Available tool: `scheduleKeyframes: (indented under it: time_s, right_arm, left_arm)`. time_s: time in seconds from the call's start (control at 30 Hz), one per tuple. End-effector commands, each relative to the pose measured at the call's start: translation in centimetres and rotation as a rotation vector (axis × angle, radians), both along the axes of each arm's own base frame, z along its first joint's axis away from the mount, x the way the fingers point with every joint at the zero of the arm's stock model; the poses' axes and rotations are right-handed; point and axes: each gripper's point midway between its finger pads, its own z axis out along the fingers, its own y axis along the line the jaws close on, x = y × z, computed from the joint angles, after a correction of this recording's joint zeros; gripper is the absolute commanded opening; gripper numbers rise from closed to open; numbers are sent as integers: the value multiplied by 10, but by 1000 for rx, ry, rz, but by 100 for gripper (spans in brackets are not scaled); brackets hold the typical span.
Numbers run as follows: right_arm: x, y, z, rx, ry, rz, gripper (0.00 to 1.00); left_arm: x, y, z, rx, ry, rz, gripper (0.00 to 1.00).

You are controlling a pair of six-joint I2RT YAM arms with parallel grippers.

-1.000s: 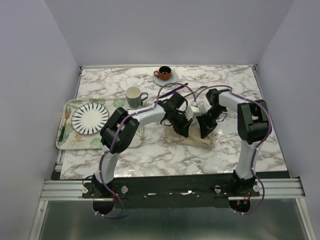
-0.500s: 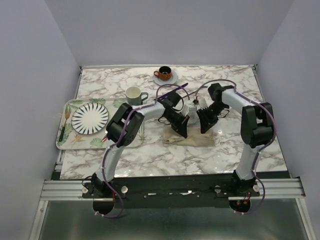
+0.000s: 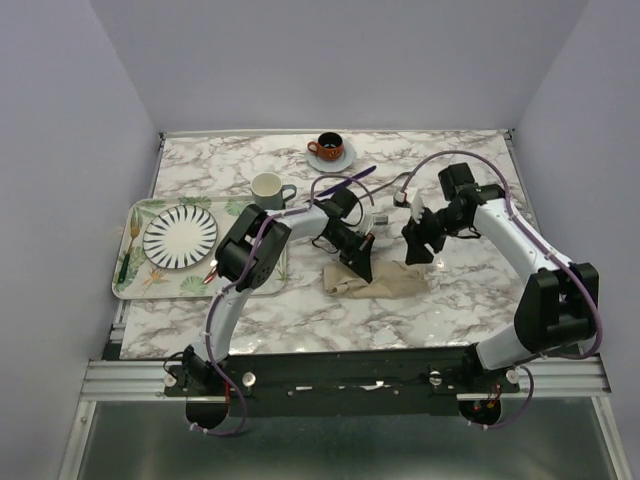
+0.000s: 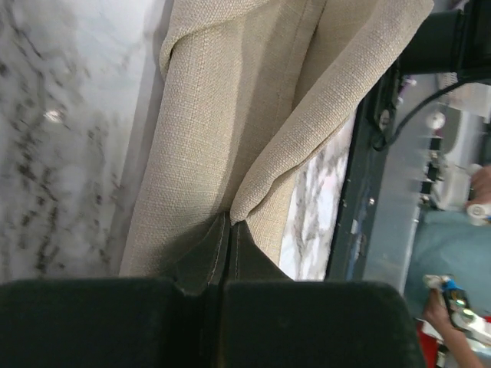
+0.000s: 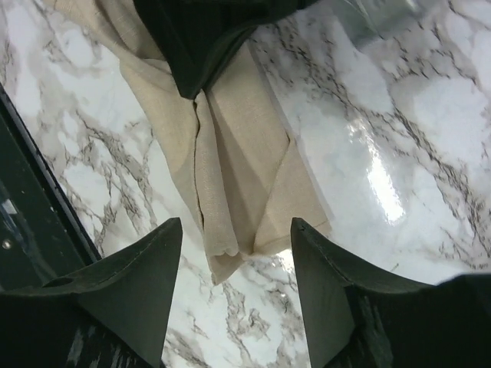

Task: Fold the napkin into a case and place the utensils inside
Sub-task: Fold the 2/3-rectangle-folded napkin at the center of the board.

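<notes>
The beige napkin [image 3: 385,283] lies folded into a long narrow strip on the marble table, its layers showing in the left wrist view [image 4: 222,115] and the right wrist view [image 5: 230,161]. My left gripper [image 3: 358,263] is shut on a fold at the napkin's left part, with its tips pinching the cloth [image 4: 229,230]. My right gripper [image 3: 418,241] hangs open above the strip's right end, its fingers [image 5: 157,261] apart on either side of the cloth end and touching nothing. A dark purple knife [image 3: 346,181] lies behind the left arm.
A grey-green mug [image 3: 268,191] stands behind the left arm. An orange cup on a saucer [image 3: 327,149] sits at the back. A leaf-printed tray [image 3: 140,285] with a striped plate [image 3: 180,236] is at the left. The table's front edge is near the napkin.
My right gripper has opened, let go of the napkin and drawn back almost straight up. The left gripper stays shut on the cloth, which has shifted slightly left.
</notes>
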Motion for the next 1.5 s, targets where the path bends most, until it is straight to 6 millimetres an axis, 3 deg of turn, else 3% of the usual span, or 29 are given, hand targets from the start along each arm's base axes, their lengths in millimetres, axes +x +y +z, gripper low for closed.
scheduleKeyframes:
  time_s: [0.0,0.2,0.53,0.73,1.03,1.1,1.2,1.33,1.47]
  right_arm:
    - [-13,26,2,33,-167,218,67]
    - [-41,59,-15,8,-209,369,67]
    - [-79,107,-31,17,-180,515,65]
    - [-84,120,-47,-20,-163,534,59]
    - [-72,118,-77,-124,-143,496,35]
    - [-71,119,-77,-127,-134,483,18]
    - [-71,121,-76,-119,-119,461,1]
    - [-72,121,-77,-121,-92,429,1]
    - [-73,121,-76,-116,-87,403,1]
  left_arm:
    - [-31,18,-10,69,164,31,0]
    - [-49,37,-9,97,224,41,0]
    - [-54,78,-12,125,179,-16,0]
    - [-48,85,-13,129,197,-16,0]
    - [-43,84,-5,104,198,-14,0]
    - [-41,84,-3,100,196,-8,0]
    - [-37,84,6,73,185,0,7]
    - [-29,88,30,17,146,38,29]
    - [-20,97,45,-4,112,75,36]
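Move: The left hand's shut fingers already hold the napkin's fold, with the napkin's middle about 2 cm to their right and 1 cm below; the front-centre spot it is taken to lies some 5 cm back and 8 cm left. From the open right hand the napkin's middle lies roughly 10 cm left, 4 cm back and 9 cm below, the fork about 20 cm ahead and 8 cm left. The tray's middle is about 42 cm left of the left hand and 8 cm farther out. Keeping its pinch, the left hand drags the napkin about 5 cm back towards the base, then some 8 cm left, tipping slightly, and at the end opens partway and begins to lift as it eases a little forward and farther left. Meanwhile the open right hand sweeps about 12 cm left and 9 cm back after the napkin, turning some 30 degrees counter-clockwise, then sinks onto the fold to the right of the left fingers and shuts, pinching the fold. ##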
